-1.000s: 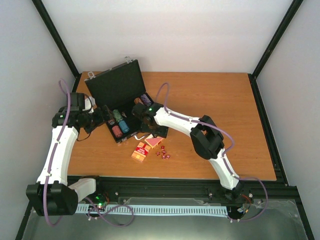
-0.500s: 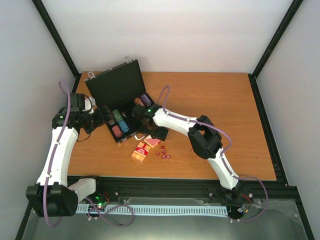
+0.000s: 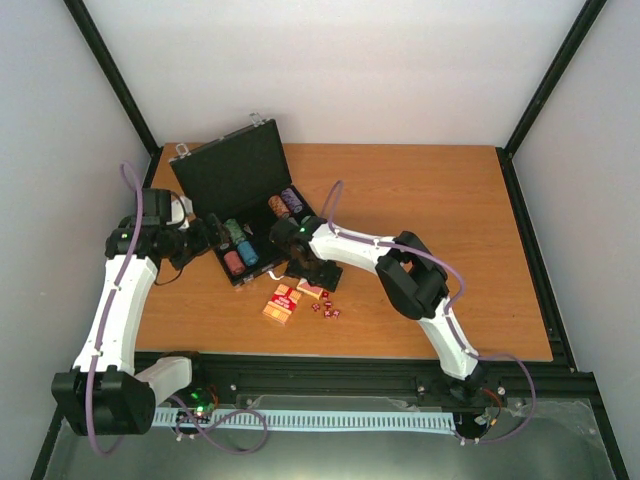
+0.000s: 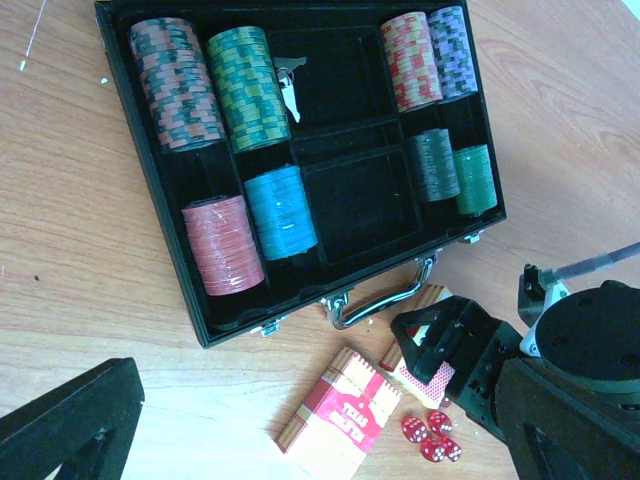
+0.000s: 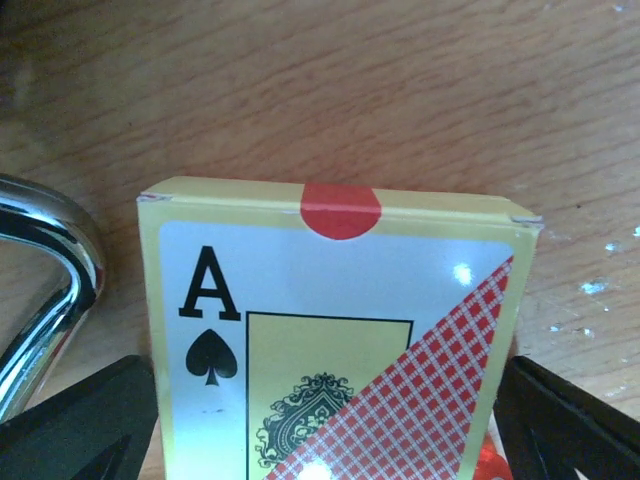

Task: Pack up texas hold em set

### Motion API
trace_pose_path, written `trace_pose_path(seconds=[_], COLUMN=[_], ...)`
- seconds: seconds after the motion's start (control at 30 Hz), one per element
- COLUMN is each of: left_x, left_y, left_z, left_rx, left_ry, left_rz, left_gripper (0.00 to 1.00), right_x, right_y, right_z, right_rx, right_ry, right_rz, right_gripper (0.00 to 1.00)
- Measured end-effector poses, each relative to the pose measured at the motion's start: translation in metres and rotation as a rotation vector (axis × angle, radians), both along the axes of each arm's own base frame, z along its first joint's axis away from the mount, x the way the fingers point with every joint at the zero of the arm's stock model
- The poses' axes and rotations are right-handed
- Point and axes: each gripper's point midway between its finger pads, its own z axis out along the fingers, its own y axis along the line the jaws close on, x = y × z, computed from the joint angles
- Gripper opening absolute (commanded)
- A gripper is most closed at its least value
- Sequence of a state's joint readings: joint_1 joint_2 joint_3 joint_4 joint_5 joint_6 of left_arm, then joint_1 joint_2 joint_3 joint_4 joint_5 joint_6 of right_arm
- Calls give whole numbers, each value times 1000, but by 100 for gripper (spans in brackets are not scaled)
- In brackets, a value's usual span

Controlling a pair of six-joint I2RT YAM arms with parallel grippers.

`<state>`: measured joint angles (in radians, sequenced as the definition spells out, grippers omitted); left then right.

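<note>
The black case point(image 3: 232, 172) lies open at the table's back left, and its tray point(image 4: 355, 195) holds stacks of poker chips point(image 4: 250, 85) on both sides. In front of its silver handle point(image 4: 385, 295) lie two card boxes. My right gripper point(image 3: 308, 284) is open and low over the ace-of-spades card box point(image 5: 330, 330), one of its fingers point(image 5: 80, 420) on each side. The other, red card box point(image 4: 345, 415) lies flat to the left. Several red dice point(image 4: 430, 440) sit just beside them. My left gripper point(image 3: 200, 238) hovers open at the case's left end, holding nothing.
The case's lid point(image 3: 240, 160) stands upright behind the tray. The silver handle point(image 5: 50, 270) curves close to the left finger of my right gripper. Bare wooden tabletop point(image 3: 460, 230) stretches to the right.
My right gripper has moved from the case's front edge toward the near side and down over the ace-of-spades card box. The left arm has stayed still.
</note>
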<state>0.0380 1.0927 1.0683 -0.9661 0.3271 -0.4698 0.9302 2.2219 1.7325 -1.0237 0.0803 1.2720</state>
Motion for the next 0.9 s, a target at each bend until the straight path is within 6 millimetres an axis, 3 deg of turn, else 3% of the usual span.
trace_pose_path(seconds=[0.17,0.57,0.73,0.9], left_x=[0,0,0,0], left_y=[0,0,0,2], left_z=[0,0,0,0], left_rx=[1,3,4,12], left_ry=[0,-1,-1,-1], left_rz=[0,-3,-3,3], left_gripper=[100,100,100,100], right_x=[1,12,23,39], right_y=[-2,4,10,27], right_z=[0,8,25,57], right_rx=[-10,0,21,87], right_ry=[-5,-58,-111,-184], right_rz=[7,24,22,21], right_gripper=[76,66,64,63])
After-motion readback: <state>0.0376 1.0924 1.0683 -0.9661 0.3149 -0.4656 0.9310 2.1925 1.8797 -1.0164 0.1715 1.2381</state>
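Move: The card box with the ace on it lies flat right under my right hand, between its open fingers, its middle about 1 cm back and 1 cm down. The case handle is some 6 cm to the left and 2 cm ahead, the case's empty middle tray roughly 12 cm left and 9 cm ahead. The second card box sits about 7 cm left and 6 cm back, the red dice 3 cm right and 6 cm back. From my left hand the ace box is some 23 cm right, 1 cm back and 20 cm below. I shut my right fingers on the two long sides of the ace card box and pinch it almost in place, then lift it off the table, slowly at first and then faster. It rises nearly 6 cm while going about 4 cm forward and a little left, towards the open case, with my fingertips tipping forward some 10 degrees. ##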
